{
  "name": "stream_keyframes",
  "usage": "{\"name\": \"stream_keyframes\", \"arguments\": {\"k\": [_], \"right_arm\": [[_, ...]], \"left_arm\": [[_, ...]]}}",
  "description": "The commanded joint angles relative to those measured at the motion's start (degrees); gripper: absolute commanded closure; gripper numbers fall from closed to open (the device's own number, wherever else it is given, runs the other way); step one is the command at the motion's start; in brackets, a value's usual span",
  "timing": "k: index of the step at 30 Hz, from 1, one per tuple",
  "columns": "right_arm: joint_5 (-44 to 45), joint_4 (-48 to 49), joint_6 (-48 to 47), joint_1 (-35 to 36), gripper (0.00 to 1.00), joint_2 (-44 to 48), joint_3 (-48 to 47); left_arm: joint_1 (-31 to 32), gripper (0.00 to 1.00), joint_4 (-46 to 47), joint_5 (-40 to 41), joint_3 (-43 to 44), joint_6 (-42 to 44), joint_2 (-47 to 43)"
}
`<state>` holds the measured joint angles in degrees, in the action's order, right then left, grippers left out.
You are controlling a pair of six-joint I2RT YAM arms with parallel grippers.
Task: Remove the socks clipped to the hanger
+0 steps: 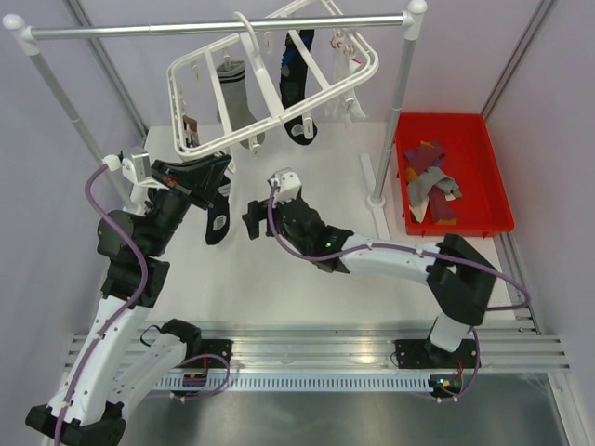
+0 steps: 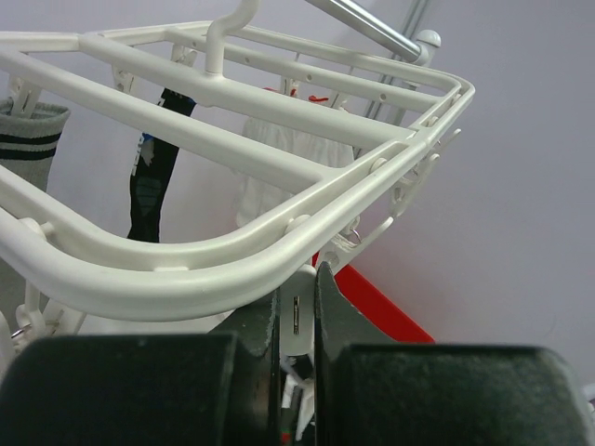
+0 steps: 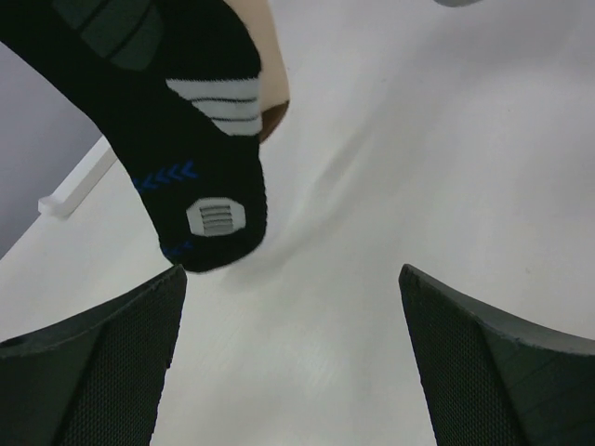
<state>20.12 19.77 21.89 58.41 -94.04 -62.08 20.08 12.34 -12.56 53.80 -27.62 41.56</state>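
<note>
The white hanger (image 1: pixel 279 88) hangs tilted from the silver rail, with a grey sock (image 1: pixel 234 93) and a black sock (image 1: pixel 297 74) clipped under it. My left gripper (image 1: pixel 209 172) is at the frame's near edge. In the left wrist view the gripper (image 2: pixel 297 321) is shut on a white clip (image 2: pixel 299 307) just under the hanger's rim (image 2: pixel 186 269). A black-and-blue sock (image 1: pixel 218 218) dangles below that clip. My right gripper (image 1: pixel 251 221) stands open beside this sock. In the right wrist view the sock's toe (image 3: pixel 200 158) hangs just above the left fingertip (image 3: pixel 139 316), not between the jaws.
A red bin (image 1: pixel 493 167) at the right holds several loose socks (image 1: pixel 429 181). The silver rail (image 1: pixel 214 28) rests on two posts, the right one (image 1: pixel 395 111) standing between hanger and bin. A striped grey sock (image 2: pixel 28 139) and a white sock (image 2: pixel 288 158) hang beyond the frame.
</note>
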Motion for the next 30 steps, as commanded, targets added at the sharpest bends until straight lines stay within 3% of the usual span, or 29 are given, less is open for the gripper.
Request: {"name": "stream_keyframes", "arguments": {"k": [1,7,15,21,30], "right_arm": [[3.53,6.51,-5.1,1.26,0.02,-7.97,-11.79],[5.19,0.71,-6.33,4.07,0.02,-17.74,-27.27],[7.21,-1.92,-5.45,5.66,0.02,-23.46,-34.94],[9.05,-7.55,-6.24,6.45,0.02,-30.93,-47.84],[21.44,-12.39,-4.84,7.77,0.02,-35.07,-52.97]], "left_arm": [[0.23,0.98,-0.21,-1.24,2.54,-1.48,0.8],[0.23,0.98,-0.3,-1.24,2.8,-1.3,0.98],[0.23,0.98,-0.3,-1.51,2.63,-1.47,1.5],[0.23,0.98,-0.12,-2.03,2.36,-1.83,1.77],[0.32,0.98,-0.12,-2.47,2.62,-1.74,1.77]]}}
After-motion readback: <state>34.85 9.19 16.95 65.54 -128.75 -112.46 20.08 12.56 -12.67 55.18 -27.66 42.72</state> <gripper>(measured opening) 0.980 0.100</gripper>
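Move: The black sock hangs about 12 cm to the right hand's left and 4 cm ahead, its middle some 3 cm above. The clip above it is roughly 7 cm ahead, 9 cm left and 19 cm up; the beige sock stands 15 cm ahead, 15 cm left and 8 cm up, the grey sock 22 cm ahead, 2 cm left and 10 cm up. From the left hand the black sock is some 17 cm below, 3 cm back and 3 cm left. The right hand brings its wide-open fingers around the hanging black sock without closing, going about 15 cm left and 5 cm forward; it climbs some 5 cm on the way, then sinks about 2 cm, fingertips tipping up slightly. Whether they touch the sock can't be seen. The left hand keeps its nearly shut fingers on the clip at the hanger's near rail. ##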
